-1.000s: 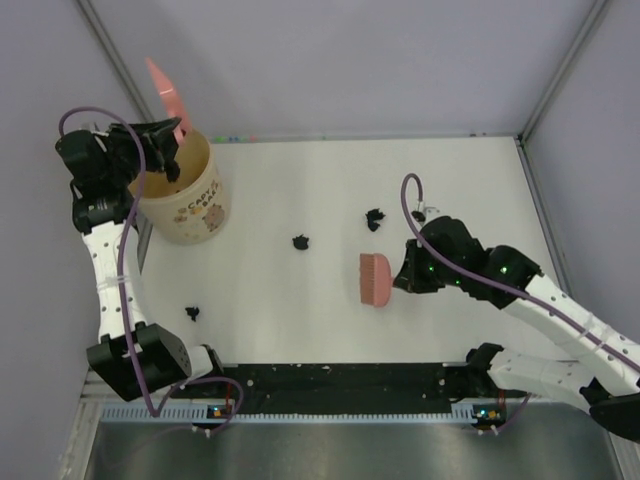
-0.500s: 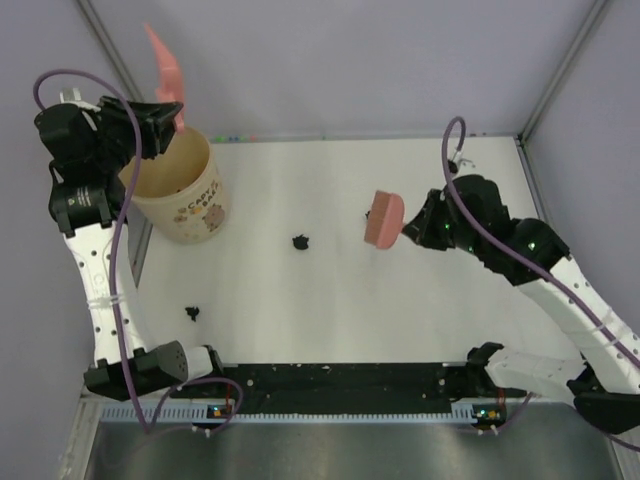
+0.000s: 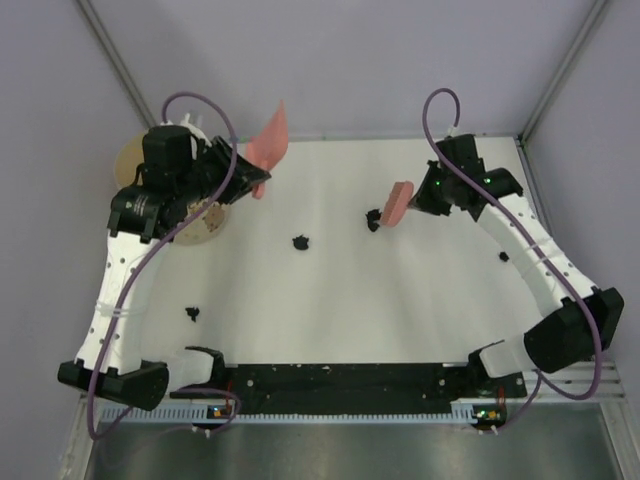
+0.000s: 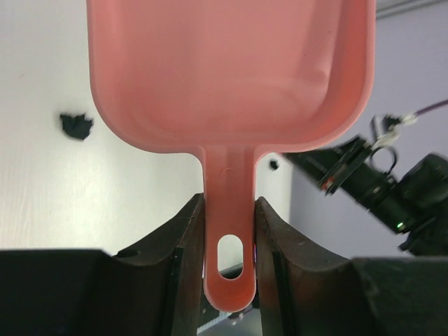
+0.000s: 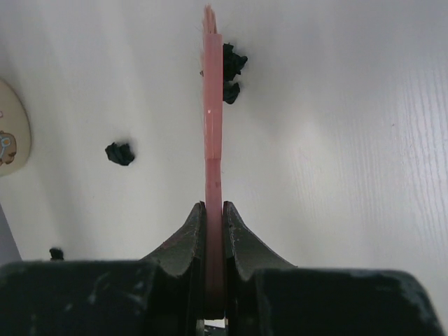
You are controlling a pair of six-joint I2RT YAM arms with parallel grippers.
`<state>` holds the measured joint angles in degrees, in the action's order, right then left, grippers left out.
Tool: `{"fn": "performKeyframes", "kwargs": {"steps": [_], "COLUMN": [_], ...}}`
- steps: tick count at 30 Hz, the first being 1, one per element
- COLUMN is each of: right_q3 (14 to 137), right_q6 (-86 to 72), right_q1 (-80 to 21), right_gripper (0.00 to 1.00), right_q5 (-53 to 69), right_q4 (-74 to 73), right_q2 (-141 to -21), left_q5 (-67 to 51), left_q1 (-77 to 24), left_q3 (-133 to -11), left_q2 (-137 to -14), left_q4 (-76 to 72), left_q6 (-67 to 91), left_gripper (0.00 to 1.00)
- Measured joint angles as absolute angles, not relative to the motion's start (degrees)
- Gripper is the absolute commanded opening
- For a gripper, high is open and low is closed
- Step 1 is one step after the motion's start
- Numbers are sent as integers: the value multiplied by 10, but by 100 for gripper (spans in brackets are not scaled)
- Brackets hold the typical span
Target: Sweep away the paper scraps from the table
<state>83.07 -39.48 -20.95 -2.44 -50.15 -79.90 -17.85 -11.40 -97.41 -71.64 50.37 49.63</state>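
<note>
My left gripper [image 3: 243, 178] is shut on the handle of a pink dustpan [image 3: 268, 148], held tilted in the air above the back left of the white table [image 3: 430, 300]. In the left wrist view the pan [image 4: 231, 70] fills the top and its handle sits between the jaws [image 4: 229, 210]. My right gripper [image 3: 424, 194] is shut on a pink brush [image 3: 400, 203], just right of a black paper scrap [image 3: 373, 218]. Another scrap [image 3: 300, 241] lies mid-table and one more [image 3: 191, 313] at the near left. Seen from the right wrist, the brush [image 5: 213, 126] stands edge-on beside a scrap [image 5: 231, 66].
A tan bin stands at the back left, mostly covered by my left arm. A black strip [image 3: 330, 385] runs along the near edge. Grey-lilac walls close in the back and sides.
My left arm has swung right from above the bin, carrying the dustpan over the back of the table. My right arm has carried the brush away from me, up to the far scrap.
</note>
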Motion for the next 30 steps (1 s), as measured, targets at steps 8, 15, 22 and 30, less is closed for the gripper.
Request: {"fn": "performKeyframes", "kwargs": {"steps": [8, 15, 22, 30], "right_q3": [813, 799, 681, 671], "right_q6": [-386, -387, -409, -412], "right_q1": [-204, -204, -204, -204], "right_gripper": [0, 0, 0, 0], "right_q5": [6, 12, 15, 25], "right_q4": [-435, -394, -384, -516], "right_q2": [-882, -925, -868, -665], "left_q5": [-145, -136, -135, -132], "left_q1": [-159, -163, -164, -173], "left_q3": [-839, -791, -788, -788], "left_q2": [-638, -586, -584, -584], "left_q4": [549, 558, 563, 564], "left_q6": [457, 440, 429, 418], "left_gripper": [0, 0, 0, 0]}}
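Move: The dark scrap cluster that the right hand's brush goes for lies about 8 cm ahead of that hand, 5 cm to its left and some 22 cm below. A lone scrap lies roughly 17 cm left of the cluster and 6 cm nearer the bases. From the raised left hand the cluster is about 11 cm ahead, 21 cm to the right and 38 cm down; the bin stands 24 cm to its left and 12 cm ahead. Down and a little forward first, the right hand dips its brush some 11 cm towards the scrap cluster, then strokes back towards the base by about 11 cm, rising through the second half and ending with the brush lifted. The left hand, still gripping the dustpan, sinks about 9 cm and draws back about 7 cm, then holds there above the table. ##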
